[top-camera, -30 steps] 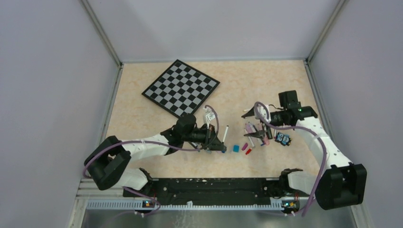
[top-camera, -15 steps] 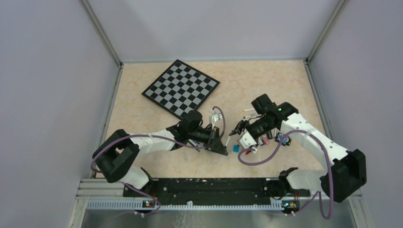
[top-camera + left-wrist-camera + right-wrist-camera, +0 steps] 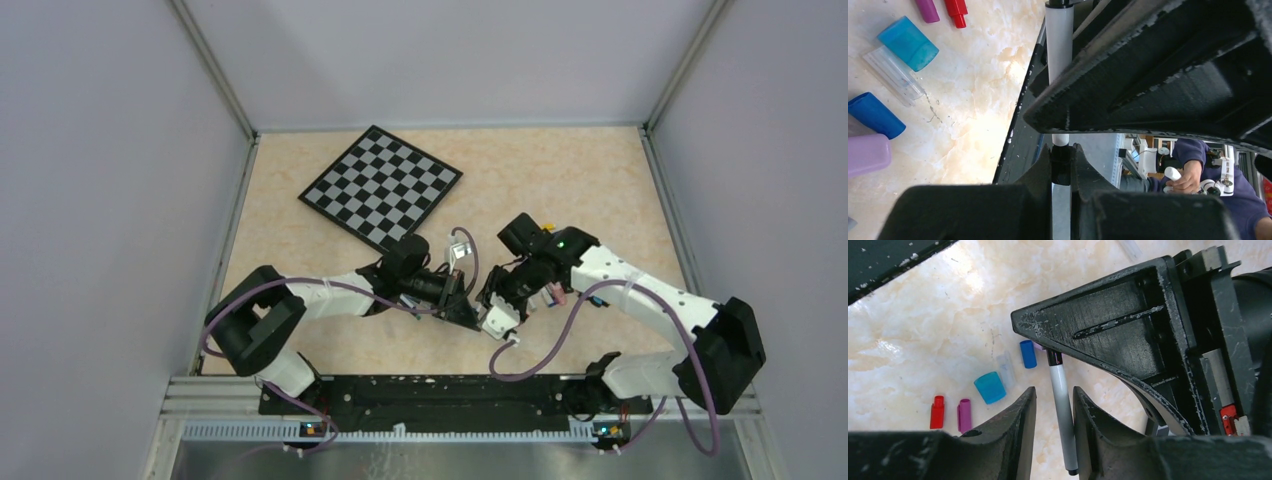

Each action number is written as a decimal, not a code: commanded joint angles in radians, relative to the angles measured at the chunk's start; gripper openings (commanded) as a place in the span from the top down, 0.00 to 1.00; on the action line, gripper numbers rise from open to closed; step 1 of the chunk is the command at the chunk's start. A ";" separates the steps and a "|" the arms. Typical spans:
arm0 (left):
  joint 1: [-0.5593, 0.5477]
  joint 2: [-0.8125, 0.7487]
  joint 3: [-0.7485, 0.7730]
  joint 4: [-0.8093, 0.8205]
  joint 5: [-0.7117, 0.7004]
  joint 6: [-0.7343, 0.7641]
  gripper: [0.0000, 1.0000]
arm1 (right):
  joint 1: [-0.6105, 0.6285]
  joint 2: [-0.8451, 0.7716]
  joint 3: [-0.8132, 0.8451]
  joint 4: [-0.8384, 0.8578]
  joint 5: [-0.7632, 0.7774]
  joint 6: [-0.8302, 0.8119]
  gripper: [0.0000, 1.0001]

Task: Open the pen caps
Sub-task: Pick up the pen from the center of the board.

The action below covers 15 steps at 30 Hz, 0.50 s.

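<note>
My left gripper (image 3: 1061,150) (image 3: 466,314) is shut on the black cap (image 3: 1061,162) of a thin white pen (image 3: 1062,410). The barrel (image 3: 1059,40) sticks out beyond its fingertips. My right gripper (image 3: 1054,390) (image 3: 492,297) straddles that barrel, its jaws narrow. The pen lies against one finger, and a gap shows on the other side. Loose pen caps lie on the table below: teal (image 3: 989,387), blue (image 3: 1027,354), purple (image 3: 964,415), red (image 3: 937,412) and a clear one (image 3: 1006,367).
A checkered board (image 3: 380,185) lies at the back left. More pens and highlighters (image 3: 555,293) sit partly under the right arm. A pink highlighter (image 3: 867,155) lies by the blue cap (image 3: 874,115). The two grippers are close together near the front edge.
The right arm has swung left from the pen pile to the pen in my left gripper. Its jaws have narrowed around the barrel. The left gripper has shifted slightly toward the front, still shut.
</note>
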<state>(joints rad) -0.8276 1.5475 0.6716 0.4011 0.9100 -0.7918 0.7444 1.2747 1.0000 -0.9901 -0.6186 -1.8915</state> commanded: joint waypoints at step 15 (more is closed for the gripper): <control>-0.003 -0.129 -0.081 0.174 -0.079 -0.018 0.39 | -0.044 -0.105 -0.118 0.012 -0.050 0.081 1.00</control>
<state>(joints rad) -0.8291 1.5249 0.6468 0.4580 0.8944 -0.8139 0.7376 1.2308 0.9279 -0.9474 -0.5869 -1.8614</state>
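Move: The white pen's black cap is already in my left hand's grip; the pen's middle lies about 4 cm ahead and 2 cm right of that hand, level with it. For my right hand the pen's middle is about 1 cm to the left, the barrel between my half-open fingers. On the table about 12 cm below the right hand, the teal cap is 4 cm back and 3 cm right, the blue cap 4 cm back and 2 cm left. I hand the pen over: my right hand nudges barely forward, shuts its fingers on the white barrel, and then, once my left hand is letting go, starts drawing off right and down, about 1 cm each way. My left hand stays put while its fingers open wide from the black cap, with only a slight lift at the end. ##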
